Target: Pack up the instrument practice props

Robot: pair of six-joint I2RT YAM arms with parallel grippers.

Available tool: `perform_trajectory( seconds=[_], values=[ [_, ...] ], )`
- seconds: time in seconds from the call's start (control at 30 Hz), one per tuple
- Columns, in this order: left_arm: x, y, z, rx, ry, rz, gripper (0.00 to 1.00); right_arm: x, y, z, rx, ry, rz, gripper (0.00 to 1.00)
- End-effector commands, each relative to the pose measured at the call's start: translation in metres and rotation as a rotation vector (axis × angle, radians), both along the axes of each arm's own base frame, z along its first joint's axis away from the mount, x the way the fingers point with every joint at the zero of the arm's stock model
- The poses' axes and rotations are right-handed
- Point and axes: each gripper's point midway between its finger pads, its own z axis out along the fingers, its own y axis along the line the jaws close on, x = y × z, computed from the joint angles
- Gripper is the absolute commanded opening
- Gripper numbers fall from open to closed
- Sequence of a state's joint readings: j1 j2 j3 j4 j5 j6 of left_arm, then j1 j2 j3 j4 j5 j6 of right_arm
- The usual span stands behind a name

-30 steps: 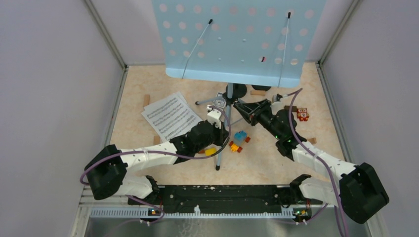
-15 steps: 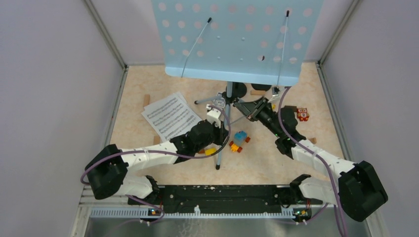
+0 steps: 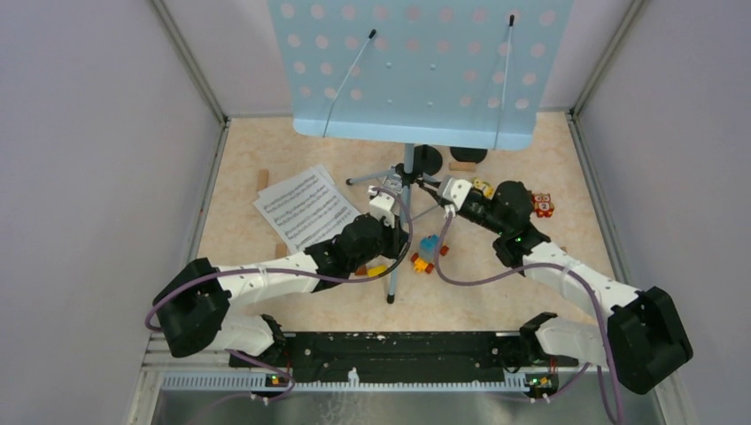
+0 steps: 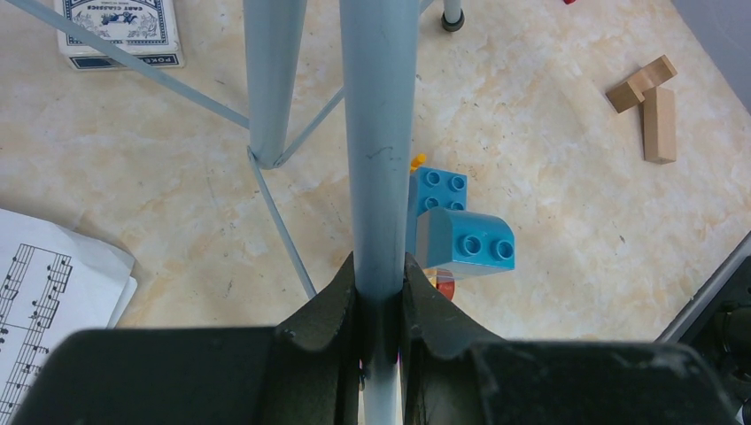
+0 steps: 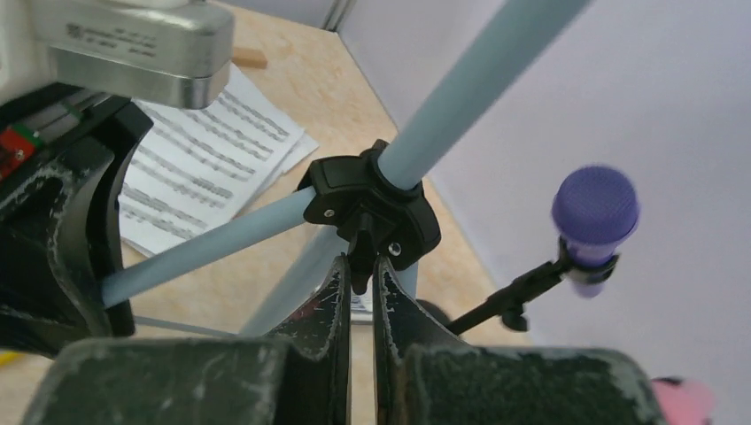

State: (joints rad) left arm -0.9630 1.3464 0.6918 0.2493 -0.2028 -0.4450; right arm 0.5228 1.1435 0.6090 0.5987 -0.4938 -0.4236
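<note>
The pale blue perforated music desk [image 3: 416, 71] stands on its tripod at the back. My left gripper [image 3: 393, 191] [image 4: 381, 288] is shut on one of the stand's pale blue tubes [image 4: 379, 133], just below the joint. My right gripper [image 3: 436, 188] [image 5: 361, 268] is shut on the small black knob under the stand's black collar [image 5: 372, 199]. White sheet-music pages [image 3: 305, 208] lie flat to the left of the stand. A purple microphone [image 5: 595, 211] sits in a black holder behind the stand. Two black round bases [image 3: 429, 160] show under the desk's lower edge.
A blue brick [image 4: 460, 239] and other small colourful bricks [image 3: 425, 252] lie beside the near tripod leg [image 3: 392, 274]. Wooden blocks [image 4: 651, 97] and a blue-white card box [image 4: 120, 31] rest on the floor. Grey walls close in both sides.
My right gripper has stayed at the stand's collar, turned, and shut on the black knob. The desk has shifted slightly up and left. The left arm holds still.
</note>
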Motion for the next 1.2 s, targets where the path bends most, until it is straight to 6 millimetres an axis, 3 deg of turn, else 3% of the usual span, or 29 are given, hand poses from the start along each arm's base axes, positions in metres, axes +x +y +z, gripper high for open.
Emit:
perform_trajectory(
  seconds=[0.0, 0.13, 0.2, 0.3, 0.37, 0.47, 0.63, 0.83, 1.03, 1.17],
  values=[
    [-0.015, 0.048, -0.079, 0.262, 0.162, 0.061, 0.0, -0.011, 0.005, 0.029, -0.256, -0.408, 0.084, 0.0],
    [-0.016, 0.05, -0.08, 0.267, 0.162, 0.06, 0.0, -0.012, -0.011, 0.038, -0.337, -0.507, 0.014, 0.05],
    [-0.015, 0.05, -0.08, 0.269, 0.161, 0.063, 0.0, -0.012, -0.019, 0.043, -0.346, -0.518, -0.026, 0.14],
    [-0.015, 0.049, -0.079, 0.267, 0.158, 0.064, 0.0, -0.005, -0.038, 0.048, -0.309, -0.428, -0.148, 0.5],
    [-0.014, 0.05, -0.078, 0.268, 0.157, 0.065, 0.0, 0.0, -0.051, 0.047, -0.257, -0.342, -0.237, 0.58],
    [-0.013, 0.048, -0.075, 0.264, 0.15, 0.065, 0.0, 0.001, -0.061, 0.026, -0.22, -0.219, -0.269, 0.59],
    [-0.013, 0.047, -0.072, 0.265, 0.149, 0.059, 0.0, 0.002, -0.051, -0.012, -0.207, -0.078, -0.188, 0.6],
    [-0.013, 0.045, -0.066, 0.24, 0.146, 0.056, 0.0, 0.03, -0.048, -0.014, -0.112, -0.035, -0.167, 0.6],
    [-0.014, 0.045, -0.065, 0.235, 0.145, 0.054, 0.0, 0.053, -0.045, -0.016, -0.147, -0.085, -0.189, 0.6],
    [-0.014, 0.045, -0.064, 0.232, 0.144, 0.055, 0.0, 0.066, -0.039, -0.029, -0.186, -0.082, -0.18, 0.6]
  ],
)
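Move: The right hand is shut on the small black knob of the music stand's hub, which lies about 2 cm ahead, 3 left and 1 above. The middle of the stand's right leg is some 7 cm ahead, 5 right and 11 below. The purple microphone stands about 19 ahead, 2 right, 14 below; the card deck 13 ahead, 7 left, 25 below. From the left hand that leg is roughly 12 ahead, 11 right, 1 above. Rolling some 30 degrees more, counter-clockwise looking along its fingers, the right hand lets go of the hub's knob and opens wide. It backs off about 5 cm to the right while rising a little, then sinks roughly 10 cm and pushes forward, fingers open, towards the stand's right leg. The left hand stays and keeps its grip on the front leg. ##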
